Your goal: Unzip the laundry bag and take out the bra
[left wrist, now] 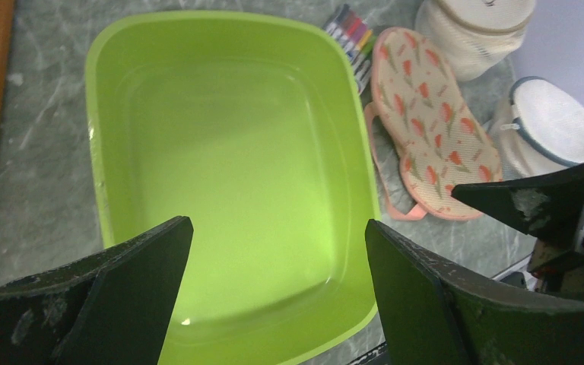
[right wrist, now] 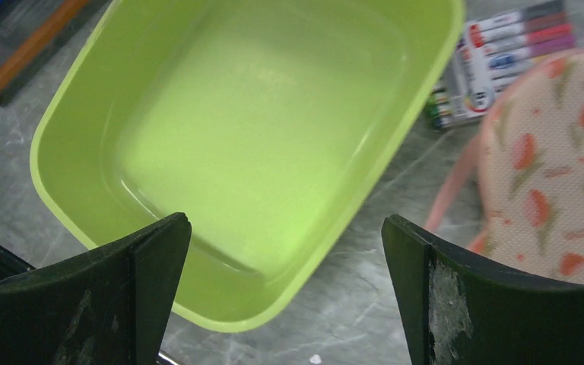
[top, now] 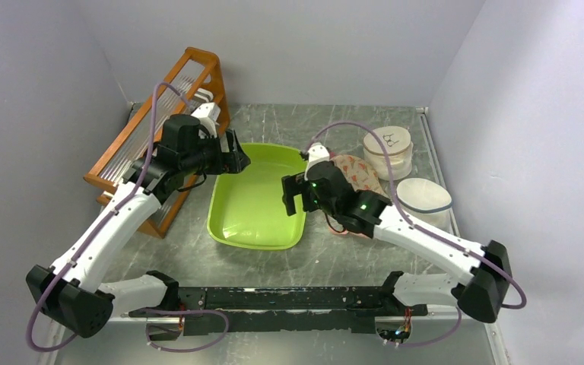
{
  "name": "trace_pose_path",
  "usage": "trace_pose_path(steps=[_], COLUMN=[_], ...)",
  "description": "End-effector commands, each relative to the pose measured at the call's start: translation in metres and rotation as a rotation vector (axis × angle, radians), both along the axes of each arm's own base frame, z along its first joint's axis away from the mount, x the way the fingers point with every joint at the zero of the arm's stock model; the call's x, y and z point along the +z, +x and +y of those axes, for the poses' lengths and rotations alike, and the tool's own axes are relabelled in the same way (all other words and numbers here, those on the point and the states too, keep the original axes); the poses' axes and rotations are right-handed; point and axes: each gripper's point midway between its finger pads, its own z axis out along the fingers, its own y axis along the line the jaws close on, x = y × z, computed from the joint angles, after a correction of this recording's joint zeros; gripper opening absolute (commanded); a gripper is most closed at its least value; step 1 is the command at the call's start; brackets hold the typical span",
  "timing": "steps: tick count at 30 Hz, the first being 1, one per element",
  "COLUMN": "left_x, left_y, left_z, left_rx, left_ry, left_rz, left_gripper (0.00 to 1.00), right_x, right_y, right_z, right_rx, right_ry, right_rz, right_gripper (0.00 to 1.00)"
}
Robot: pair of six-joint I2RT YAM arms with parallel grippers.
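Note:
The laundry bag (left wrist: 433,125) is a cream-peach case with red-green print and pink edging. It lies shut on the table to the right of a green tub, and shows again in the top view (top: 359,173) and the right wrist view (right wrist: 559,167). No bra shows; it is hidden. My left gripper (top: 234,157) hangs open over the tub's far left rim, nothing between its fingers (left wrist: 141,281). Beside the tub's right rim my right gripper (top: 295,196) is open and empty, just left of the bag.
A lime-green tub (top: 237,224) sits mid-table. An orange wooden rack (top: 133,156) stands at the left wall. Two round white mesh bags (top: 388,147) (top: 424,198) stand right of the bag. A marker pack (right wrist: 502,57) lies between tub and bag.

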Motion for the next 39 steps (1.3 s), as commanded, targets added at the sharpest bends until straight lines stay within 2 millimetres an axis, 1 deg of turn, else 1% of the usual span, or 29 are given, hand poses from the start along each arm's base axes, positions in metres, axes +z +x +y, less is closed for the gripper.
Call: trace_pose_path(steps=[1,3,5,8,11,12,13,15,17,19,20,21,22,24,28,31,35,38,39], left_x=[0.000,0.006,0.013,0.026,0.042,0.047,0.053,0.057,0.060,0.063,0.063,0.064,0.065,0.065,0.069,0.070,0.069,0.072,0.073], left_y=[-0.014,-0.019,-0.025,-0.033,-0.042,-0.045,-0.049,-0.055,-0.059,-0.062,-0.064,-0.065,-0.067,-0.069,-0.074,-0.079,-0.084,-0.088,-0.089], left_z=[0.017,0.020,0.024,0.032,0.036,0.037,0.039,0.039,0.038,0.036,0.035,0.035,0.035,0.037,0.042,0.044,0.047,0.049,0.049], left_rx=[0.065,0.062,0.065,0.071,0.067,0.070,0.070,0.073,0.062,0.047,0.041,0.036,0.033,0.038,0.051,0.046,0.051,0.054,0.056], left_ry=[0.022,0.018,0.022,0.036,0.025,0.013,-0.005,-0.035,-0.057,-0.073,-0.077,-0.080,-0.081,-0.080,-0.078,-0.084,-0.089,-0.095,-0.098], left_rz=[-0.004,-0.020,-0.030,-0.040,-0.066,-0.078,-0.096,-0.111,-0.118,-0.120,-0.116,-0.115,-0.116,-0.120,-0.128,-0.131,-0.135,-0.135,-0.135], left_gripper=[0.96,0.96,0.96,0.96,0.96,0.96,0.96,0.96,0.96,0.96,0.96,0.96,0.96,0.96,0.96,0.96,0.96,0.96,0.96], right_x=[-0.011,-0.022,-0.023,-0.035,-0.052,-0.060,-0.076,-0.089,-0.097,-0.101,-0.099,-0.112,-0.120,-0.131,-0.147,-0.156,-0.159,-0.158,-0.150], right_y=[0.000,0.008,0.021,0.042,0.071,0.081,0.091,0.111,0.129,0.144,0.151,0.158,0.164,0.176,0.202,0.222,0.250,0.274,0.285], right_z=[0.041,0.052,0.068,0.090,0.106,0.112,0.118,0.127,0.136,0.142,0.145,0.145,0.145,0.144,0.138,0.137,0.137,0.133,0.134], right_rx=[0.075,0.077,0.070,0.059,0.017,0.007,-0.014,-0.058,-0.087,-0.117,-0.132,-0.151,-0.170,-0.198,-0.248,-0.260,-0.266,-0.290,-0.294], right_ry=[0.106,0.105,0.128,0.148,0.179,0.187,0.172,0.150,0.141,0.142,0.152,0.142,0.138,0.128,0.077,0.081,0.119,0.127,0.140], right_rz=[0.057,0.072,0.083,0.112,0.126,0.136,0.149,0.147,0.142,0.119,0.109,0.122,0.129,0.123,0.120,0.143,0.177,0.159,0.141], right_gripper=[1.00,1.00,1.00,1.00,1.00,1.00,1.00,1.00,1.00,1.00,1.00,1.00,1.00,1.00,1.00,1.00,1.00,1.00,1.00])
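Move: The green tray's middle lies about 10 cm ahead and 12 cm left of my right hand, some 18 cm below it. The marker pack is roughly 22 cm ahead and 10 cm right of that hand, the floral mitt about 13 cm ahead and 18 cm right, both on the table about 20 cm down. From my left hand the tray's middle is about 5 cm ahead, straight below by 25 cm. I swing my open right hand left and down into the tray, then drive it forward to the far wall and push that wall outward with the fingertips, about 25 cm forward, 14 cm left and 16 cm down in all. The wrist tips down some 10 degrees and turns clockwise about 15. My open left hand backs off and rises about 7 cm, drifting left. ##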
